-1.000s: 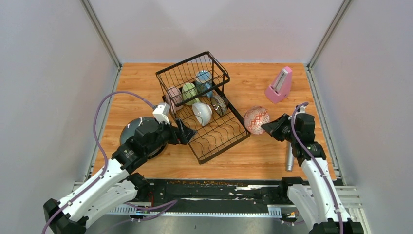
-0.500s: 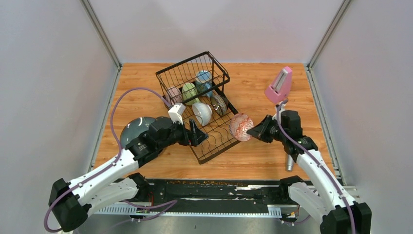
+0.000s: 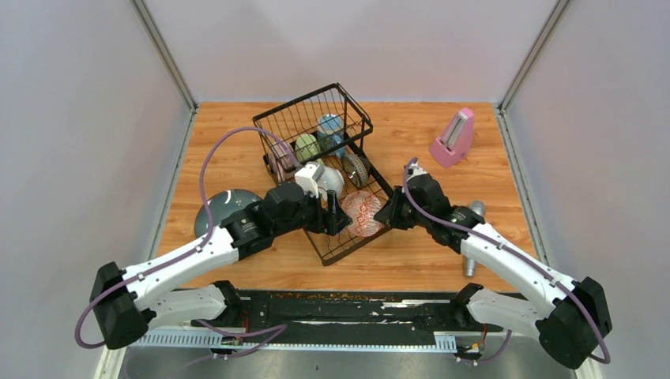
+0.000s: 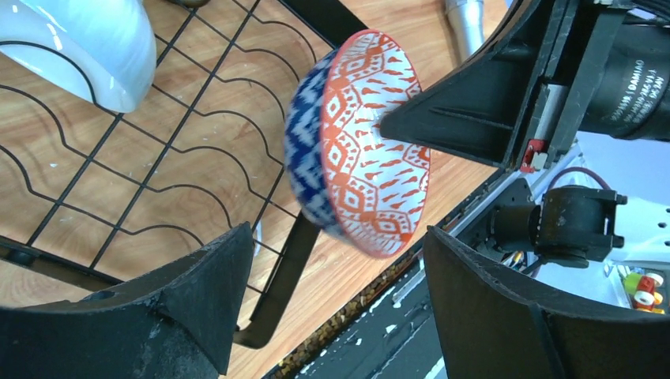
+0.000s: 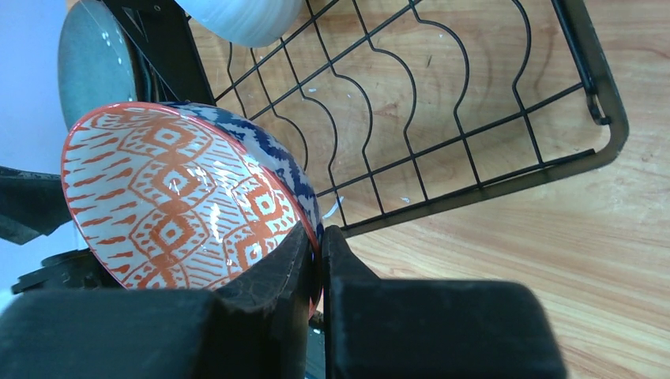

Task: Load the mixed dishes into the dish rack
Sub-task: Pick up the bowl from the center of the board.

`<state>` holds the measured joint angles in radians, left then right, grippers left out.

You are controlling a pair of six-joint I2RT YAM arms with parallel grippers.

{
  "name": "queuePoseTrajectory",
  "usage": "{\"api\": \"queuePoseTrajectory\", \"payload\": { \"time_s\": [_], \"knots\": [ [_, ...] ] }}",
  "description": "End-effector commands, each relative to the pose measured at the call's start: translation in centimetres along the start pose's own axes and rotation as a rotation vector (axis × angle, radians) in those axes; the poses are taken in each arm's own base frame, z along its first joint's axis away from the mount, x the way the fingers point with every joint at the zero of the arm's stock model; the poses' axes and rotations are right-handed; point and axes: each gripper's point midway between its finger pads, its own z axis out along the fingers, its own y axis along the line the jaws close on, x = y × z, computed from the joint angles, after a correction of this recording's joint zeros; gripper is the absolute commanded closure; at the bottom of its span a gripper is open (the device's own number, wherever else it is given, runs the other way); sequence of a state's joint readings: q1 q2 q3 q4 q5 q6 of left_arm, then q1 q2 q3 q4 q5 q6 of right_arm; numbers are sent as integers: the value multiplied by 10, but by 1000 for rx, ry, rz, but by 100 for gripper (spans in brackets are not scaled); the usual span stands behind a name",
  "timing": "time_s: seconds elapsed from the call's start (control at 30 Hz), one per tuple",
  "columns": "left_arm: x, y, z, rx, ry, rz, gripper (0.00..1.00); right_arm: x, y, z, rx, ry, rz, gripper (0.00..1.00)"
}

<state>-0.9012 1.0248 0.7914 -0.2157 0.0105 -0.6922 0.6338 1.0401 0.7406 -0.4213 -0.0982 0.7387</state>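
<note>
The blue-and-red patterned bowl hangs on edge over the near end of the dish rack. My right gripper is shut on its rim. From the other side, my left gripper is open. The bowl sits just beyond its two fingertips, untouched. A white bowl and a dark bowl stand in the rack's wavy slots. Pink, green and blue mugs sit in the basket section. A dark speckled plate lies on the table left of the rack.
A pink metronome stands at the back right. A silver microphone lies near the front right, under my right arm. Grey walls close in both sides of the wooden table.
My right arm has carried the patterned bowl left, from beside the rack to over its near end. My left arm has reached right to meet it, and its jaws have narrowed a little.
</note>
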Motion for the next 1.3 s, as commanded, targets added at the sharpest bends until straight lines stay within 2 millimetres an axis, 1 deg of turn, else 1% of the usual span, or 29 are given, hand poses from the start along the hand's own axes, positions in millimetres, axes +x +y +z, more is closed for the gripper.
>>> {"api": "queuePoseTrajectory", "payload": {
  "time_s": [0.0,0.03,0.07,0.1,0.13,0.17,0.2,0.23,0.3,0.33,0.37,0.47,0.5,0.57,0.63,0.67,0.7,0.77,0.83,0.87,0.9,0.93,0.97,1.0,1.03,1.07,1.1,1.13,1.27],
  "knots": [
    [-6,-2,6,-61,7,44,19,-35,31,-6,-2,-147,-56,99],
    [-3,0,10,-77,27,43,22,-35,34,-6,1,-151,-65,99],
    [-3,1,11,-87,30,42,27,-34,37,-7,-2,-154,-73,99],
    [3,7,14,-112,53,42,29,-34,39,-8,-3,-160,-80,99],
    [1,11,15,-139,51,43,34,-34,41,-8,0,-167,-88,99],
    [6,17,16,-171,73,45,37,-33,44,-9,1,-176,-105,100],
    [4,20,16,-191,68,47,44,-33,46,-10,8,-191,-122,100],
    [6,23,16,-205,75,48,47,-31,47,-11,27,-204,-153,100],
    [5,23,17,-206,67,46,59,-33,46,-12,92,-240,-190,100],
    [6,23,17,-206,69,46,62,-31,45,-12,113,-243,-204,100],
    [5,23,17,-204,69,46,67,-31,45,-12,129,-249,-212,100],
    [7,24,19,-207,76,50,76,-27,50,-11,135,-245,-242,99],
    [7,24,20,-203,75,52,82,-26,52,-11,130,-243,-249,99],
    [8,23,20,-194,75,52,90,-24,58,-11,103,-233,-261,95],
    [8,21,19,-176,64,52,96,-21,63,-11,67,-223,-275,90],
    [10,20,17,-161,63,50,98,-20,66,-12,45,-220,-281,86],
    [7,17,18,-141,42,47,100,-17,69,-12,14,-212,-290,82],
    [4,14,14,-110,6,39,100,-12,78,-13,-53,-196,-298,61],
    [1,12,10,-83,-31,43,100,-7,83,-13,-117,-173,-290,45],
    [-1,11,6,-65,-50,50,100,-6,85,-12,-145,-158,-272,39],
    [1,11,5,-54,-45,53,100,-4,86,-12,-170,-141,-249,33],
    [-5,11,2,-43,-64,52,100,-5,86,-12,-195,-126,-225,29],
    [1,10,1,-14,-44,49,100,-3,88,-13,-234,-101,-209,26],
    [-10,9,-2,17,-81,29,100,-3,89,-14,-271,-83,-199,24],
    [-1,7,-3,68,-50,14,100,-3,92,-16,-323,-64,-198,22],
    [-16,7,-8,101,-104,-17,100,-2,96,-20,-376,-43,-202,21],
    [-9,7,-10,134,-83,-29,100,-1,103,-25,-434,-26,-214,20],
    [-19,7,-15,155,-122,-37,100,2,109,-30,-490,-4,-239,19],
    [-20,4,-22,210,-113,17,100,16,131,-46,-644,81,-329,16]
  ]
}}
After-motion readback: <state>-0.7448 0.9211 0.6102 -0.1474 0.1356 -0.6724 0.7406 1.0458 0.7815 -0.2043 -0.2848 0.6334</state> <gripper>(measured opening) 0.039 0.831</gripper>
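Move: The patterned bowl, held by its right rim in the right fingers, has its middle some 5 cm to the left of the right hand and about level with it; from the open left hand that middle is about 6 cm to the right and 5 cm lower. Both hover over the dish rack's lower tray, its floor roughly 17 cm under the left hand. The white bowl in the rack stands about 10 cm ahead of the left hand, 2 cm to its left and 14 cm down; the ridged bowl is some 13 cm ahead, 4 cm right and about as low. The left hand sinks about 4 cm and eases a little forward, its side rolling up some 10 degrees, as its fingers close from nearly wide open and pinch the near left rim of the bowl, while the right hand, still gripping the opposite rim, brings it roughly 3 cm left and 2 cm up with a tilt of some 20 degrees. Once the left fingers are shut, the right ones open and let go, that hand carrying on left and up another 4 cm or so each, while the left hand keeps its pinch, first dips back a little, then draws the bowl off to the left and slightly up. ##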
